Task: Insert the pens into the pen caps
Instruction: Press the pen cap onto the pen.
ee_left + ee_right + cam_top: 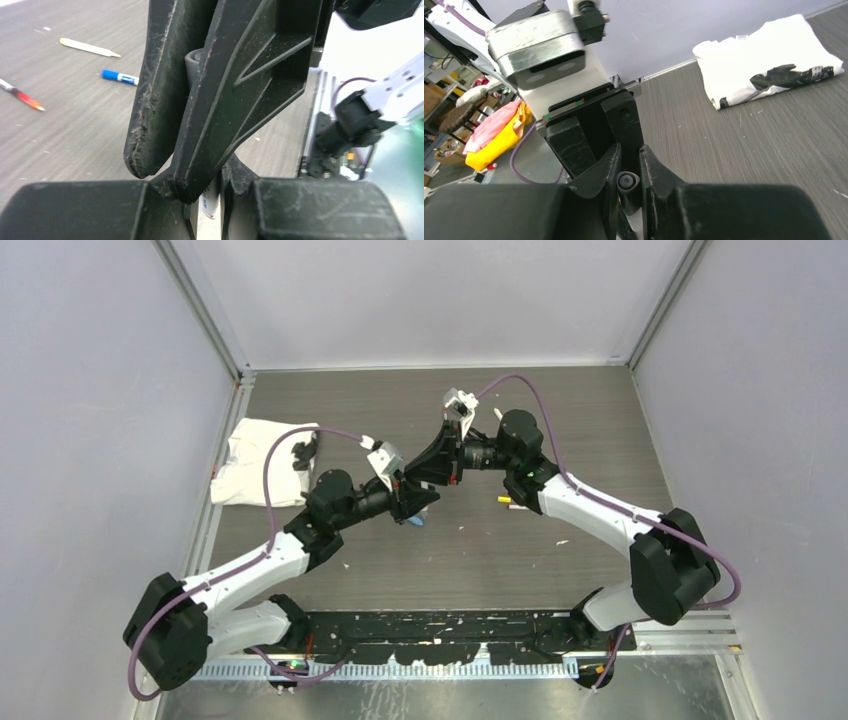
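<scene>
The two grippers meet tip to tip above the middle of the table. My left gripper [415, 502] [210, 186] is shut on a white-barrelled pen [210, 205], which shows only as a short strip between the jaws. My right gripper [432, 476] [629, 165] is shut on a grey-black pen cap [628, 182] [193, 62]. Its fingers [235, 90] cover the pen's front end, so I cannot tell whether the tip is inside the cap. Loose on the table lie a yellow pen [89, 47] [505, 500], a blue pen [120, 77] and a red pen [21, 94].
A folded white cloth with a black print [256, 464] [764, 60] lies at the left edge of the table. Grey walls close the back and sides. The arm bases and a metal rail [440, 670] run along the near edge.
</scene>
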You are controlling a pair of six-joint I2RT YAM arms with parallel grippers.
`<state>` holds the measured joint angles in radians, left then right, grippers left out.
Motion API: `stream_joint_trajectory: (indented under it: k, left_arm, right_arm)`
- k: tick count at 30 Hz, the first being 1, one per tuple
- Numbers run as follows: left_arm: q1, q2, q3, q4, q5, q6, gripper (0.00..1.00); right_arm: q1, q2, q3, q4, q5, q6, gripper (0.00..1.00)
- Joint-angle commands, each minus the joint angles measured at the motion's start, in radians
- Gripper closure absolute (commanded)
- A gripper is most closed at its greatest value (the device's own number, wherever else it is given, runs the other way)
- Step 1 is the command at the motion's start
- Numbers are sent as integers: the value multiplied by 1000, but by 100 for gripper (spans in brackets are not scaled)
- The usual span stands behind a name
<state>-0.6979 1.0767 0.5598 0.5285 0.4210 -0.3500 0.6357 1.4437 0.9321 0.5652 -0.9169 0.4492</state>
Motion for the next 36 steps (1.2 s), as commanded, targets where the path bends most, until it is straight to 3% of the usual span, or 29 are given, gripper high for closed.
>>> stream_joint_trajectory:
  k: [1,3,7,11,18,29,30,36]
  left_arm:
    - [-26,-90,252,374,-266,350,100]
    - [-52,-75,265,330,-275,414,100]
    - [-55,-49,200,343,-237,374,100]
    - [-55,-37,129,335,-202,302,99]
    - [-55,-9,50,326,-182,176,99]
    - [-55,-80,15,201,-214,110,100]
    - [-55,-84,12,192,-207,99,100]
    - [-55,-86,-6,174,-143,-16,100]
  right_arm:
    - [94,89,-81,-306,-225,77,99]
    - [90,85,-87,-247,-225,119,99]
    - [27,35,-76,-163,-235,191,98]
    - [-41,-36,-102,-59,-242,277,63]
    - [-73,-75,-104,-32,-242,303,32]
    - [-152,-145,-137,211,-350,386,8]
    - [-167,-152,-141,241,-345,405,2]
    - [-243,-182,-139,203,-283,395,0]
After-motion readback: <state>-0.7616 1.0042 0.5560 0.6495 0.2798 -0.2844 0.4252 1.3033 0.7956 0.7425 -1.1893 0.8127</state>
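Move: My left hand holds the white pen roughly upright, with the grey pen cap about 5 cm above its fingers and 1 cm ahead. My right hand pinches that cap; the pen body sits some 5 cm below it and 1 cm back. On the table, about 22 cm under my left hand, lie the light-blue marker, 3 cm ahead and 5 cm left, and the yellow cap, 5 cm ahead and 18 cm right. I keep my right fingers on the cap for a moment while both hands ease up a centimetre or two, then open them wide and draw that hand off to the right, about 7 cm and slightly back, tilting about 10 degrees. My left hand keeps its pinch on the pen, rolls it about 10 degrees so its top leans back, and ends some 5 cm higher, rising mostly at the end. ##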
